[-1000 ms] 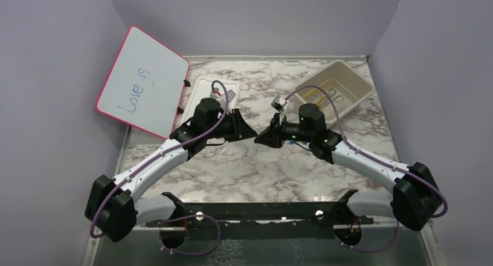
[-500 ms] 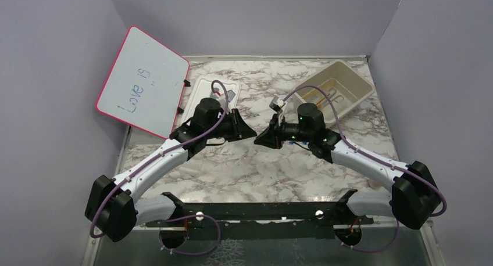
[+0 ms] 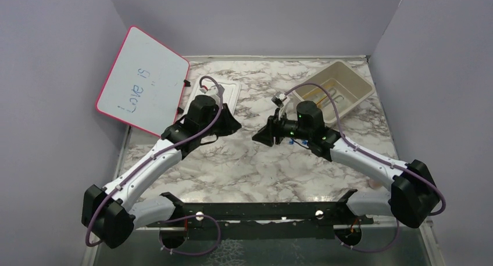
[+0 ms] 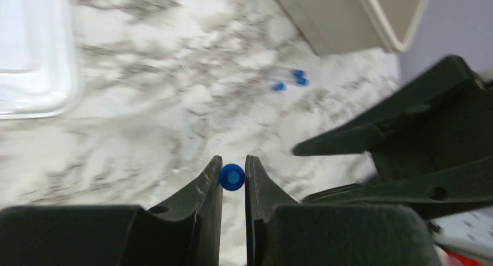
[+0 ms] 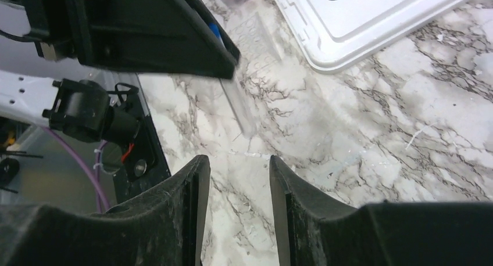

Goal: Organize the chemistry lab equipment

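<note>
My left gripper [image 4: 232,161] is shut on a small blue cap [image 4: 232,177], held above the marble table. In the right wrist view a clear tube [image 5: 239,106] sticks out from under the left gripper's fingers [image 5: 174,51]. My right gripper [image 5: 234,164] is open and empty, just short of the tube's end. In the top view the left gripper [image 3: 235,125] and the right gripper [image 3: 258,135] face each other mid-table, a little apart. Tiny blue pieces [image 4: 299,77] lie on the table, and also show in the top view [image 3: 289,142]. Tongs and brush are out of view.
A beige bin [image 3: 360,86] stands at the back right with thin yellowish items [image 3: 320,94] inside; its corner shows in the left wrist view [image 4: 349,22]. A white tray [image 3: 229,92] lies behind the left gripper. A pink-framed whiteboard [image 3: 142,83] leans on the left wall.
The left gripper has drawn back to the left, away from the right gripper, with the blue-capped tube. The right gripper has shifted slightly left. The two fingertips no longer meet.
</note>
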Tool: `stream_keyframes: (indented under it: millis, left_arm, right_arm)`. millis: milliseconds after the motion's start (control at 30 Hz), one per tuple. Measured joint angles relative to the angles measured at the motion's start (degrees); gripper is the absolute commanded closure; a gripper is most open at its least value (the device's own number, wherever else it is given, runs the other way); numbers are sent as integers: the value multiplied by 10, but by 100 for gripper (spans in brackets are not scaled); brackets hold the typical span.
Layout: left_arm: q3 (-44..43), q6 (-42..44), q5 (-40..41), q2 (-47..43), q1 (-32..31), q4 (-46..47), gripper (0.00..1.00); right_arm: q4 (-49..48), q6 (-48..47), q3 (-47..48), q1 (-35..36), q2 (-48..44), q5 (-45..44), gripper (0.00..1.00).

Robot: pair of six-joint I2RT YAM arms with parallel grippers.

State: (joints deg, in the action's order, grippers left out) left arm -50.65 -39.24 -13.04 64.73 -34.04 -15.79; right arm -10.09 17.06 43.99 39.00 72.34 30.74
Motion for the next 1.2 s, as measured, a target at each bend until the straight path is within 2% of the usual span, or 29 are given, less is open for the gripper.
stream_keyframes:
  millis: [200, 367, 500, 700, 1200]
  left_arm:
    - [-26, 85, 203, -40, 34, -88, 89]
    - [-17, 115, 312, -56, 64, -116, 89]
    - [18, 111, 353, -56, 66, -111, 89]
    - [77, 77, 399, -53, 66, -80, 89]
    - [179, 35, 435, -43, 58, 43, 88]
  right_arm:
    - [26, 67, 36, 4, 54, -72, 53]
    - [65, 132, 97, 31, 146, -142, 54]
    - [84, 183, 121, 40, 193, -168, 55]
    - [97, 224, 108, 41, 203, -173, 55]
    - [98, 235, 73, 41, 188, -177, 55]
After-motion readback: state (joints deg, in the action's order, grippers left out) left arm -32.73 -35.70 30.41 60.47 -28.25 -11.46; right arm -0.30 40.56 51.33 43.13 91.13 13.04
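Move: The clear tube rack waits about 18 cm left of the left hand and 3 cm ahead, some 17 cm below. The white lid is 14 cm left of that hand, 19 cm ahead, on the table. From the just-emptied right hand, the other blue-capped tubes lie about 15 cm right, 4 cm ahead and 19 cm below; the beige bin is roughly 34 cm right and 22 cm ahead. Still pinching the blue-capped tube, the left hand sweeps about 17 cm left and a little forward, away from the right hand, then sinks some 10 cm towards the clear rack, swinging its fingers counter-clockwise from forward-right to nearly straight ahead. The right hand, empty and still part-open, goes forward and down about 10 cm, eases back slightly, and tips its fingers more steeply down. ##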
